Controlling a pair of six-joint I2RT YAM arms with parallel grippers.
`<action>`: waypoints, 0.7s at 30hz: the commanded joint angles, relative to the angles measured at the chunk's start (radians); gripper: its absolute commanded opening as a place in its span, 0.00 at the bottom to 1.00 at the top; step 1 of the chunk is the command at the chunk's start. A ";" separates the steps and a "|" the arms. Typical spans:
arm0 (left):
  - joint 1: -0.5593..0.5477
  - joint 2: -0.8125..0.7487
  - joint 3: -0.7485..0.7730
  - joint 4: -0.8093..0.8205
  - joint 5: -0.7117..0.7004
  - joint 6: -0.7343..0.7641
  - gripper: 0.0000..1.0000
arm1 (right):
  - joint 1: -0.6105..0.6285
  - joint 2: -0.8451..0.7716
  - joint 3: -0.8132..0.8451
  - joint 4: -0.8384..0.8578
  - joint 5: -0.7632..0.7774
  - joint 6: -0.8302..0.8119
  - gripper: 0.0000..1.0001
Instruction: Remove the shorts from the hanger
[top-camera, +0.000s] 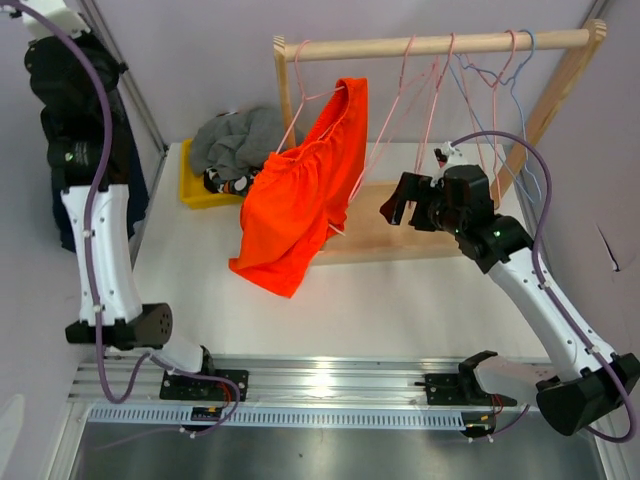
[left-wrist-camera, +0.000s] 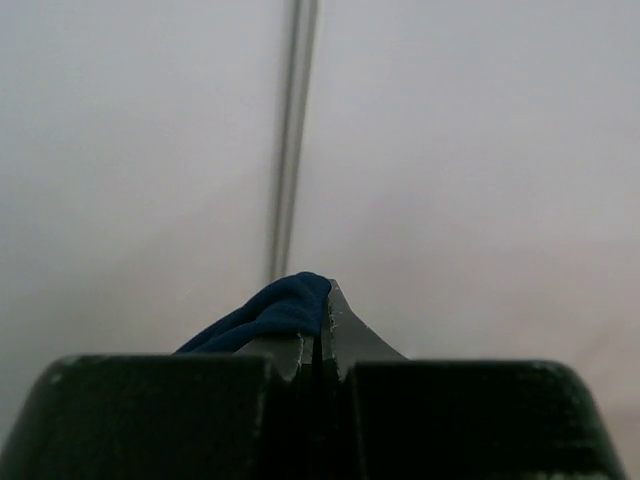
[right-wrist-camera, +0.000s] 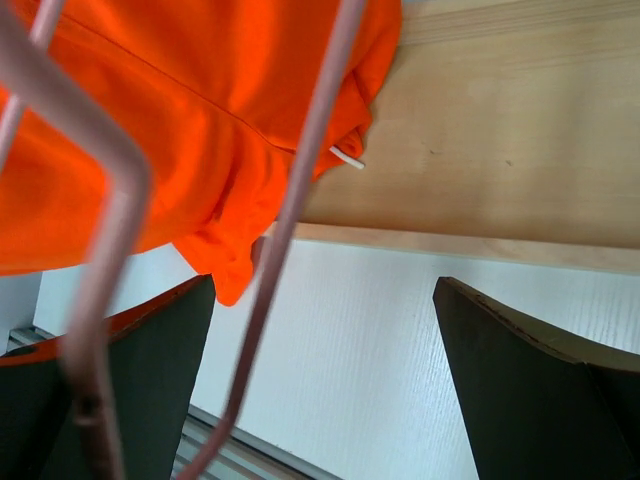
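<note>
Bright orange shorts (top-camera: 300, 205) hang from a pink hanger (top-camera: 310, 90) on the wooden rail, their lower part drooping onto the table. My right gripper (top-camera: 400, 206) is open just right of them. In the right wrist view, a pink hanger wire (right-wrist-camera: 290, 220) crosses between its fingers, close to the left one, with the orange shorts (right-wrist-camera: 200, 100) above. My left gripper (left-wrist-camera: 322, 320) is raised at the far left and shut on a fold of navy blue shorts (left-wrist-camera: 270, 310), which hang down beside the left arm (top-camera: 140, 190).
A yellow bin (top-camera: 200, 192) at the back left holds grey shorts (top-camera: 240, 140) and a patterned pair (top-camera: 232, 183). The wooden rack (top-camera: 440, 45) carries several bare pink and blue hangers (top-camera: 490, 90) and stands on a wooden base (top-camera: 400, 238).
</note>
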 joint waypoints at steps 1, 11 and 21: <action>0.004 0.094 0.058 0.355 0.187 -0.045 0.00 | -0.004 -0.003 -0.017 0.073 -0.019 0.003 0.99; -0.035 0.364 0.277 0.713 0.291 -0.174 0.00 | -0.002 0.011 -0.122 0.119 -0.028 0.013 0.99; -0.069 0.341 -0.269 0.897 0.254 -0.165 0.00 | -0.007 0.022 -0.108 0.103 -0.019 -0.008 0.99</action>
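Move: The yellow bin that the navy shorts are bound for lies about 17 cm ahead of the left hand, 14 cm to its right and some 56 cm below; the grey shorts piled in it are practically at the same spot, 5 cm higher. The orange shorts hang roughly 5 cm behind that hand, 31 cm right, 34 cm lower. From the open right hand those orange shorts lie about 17 cm left, 3 cm ahead and slightly below; the rack's wooden tray is 8 cm ahead, 8 cm right, 26 cm down. The navy shorts, still pinched in the closed left fingers, are swept high and forward some 18 cm and about 8 cm to the right towards the bin, rising slightly before dipping 7 cm at the end, as the wrist swings some 20 degrees clockwise and the fingers tip up. The right hand, wide open, sinks about 5 cm beside the pink hangers and halts. ##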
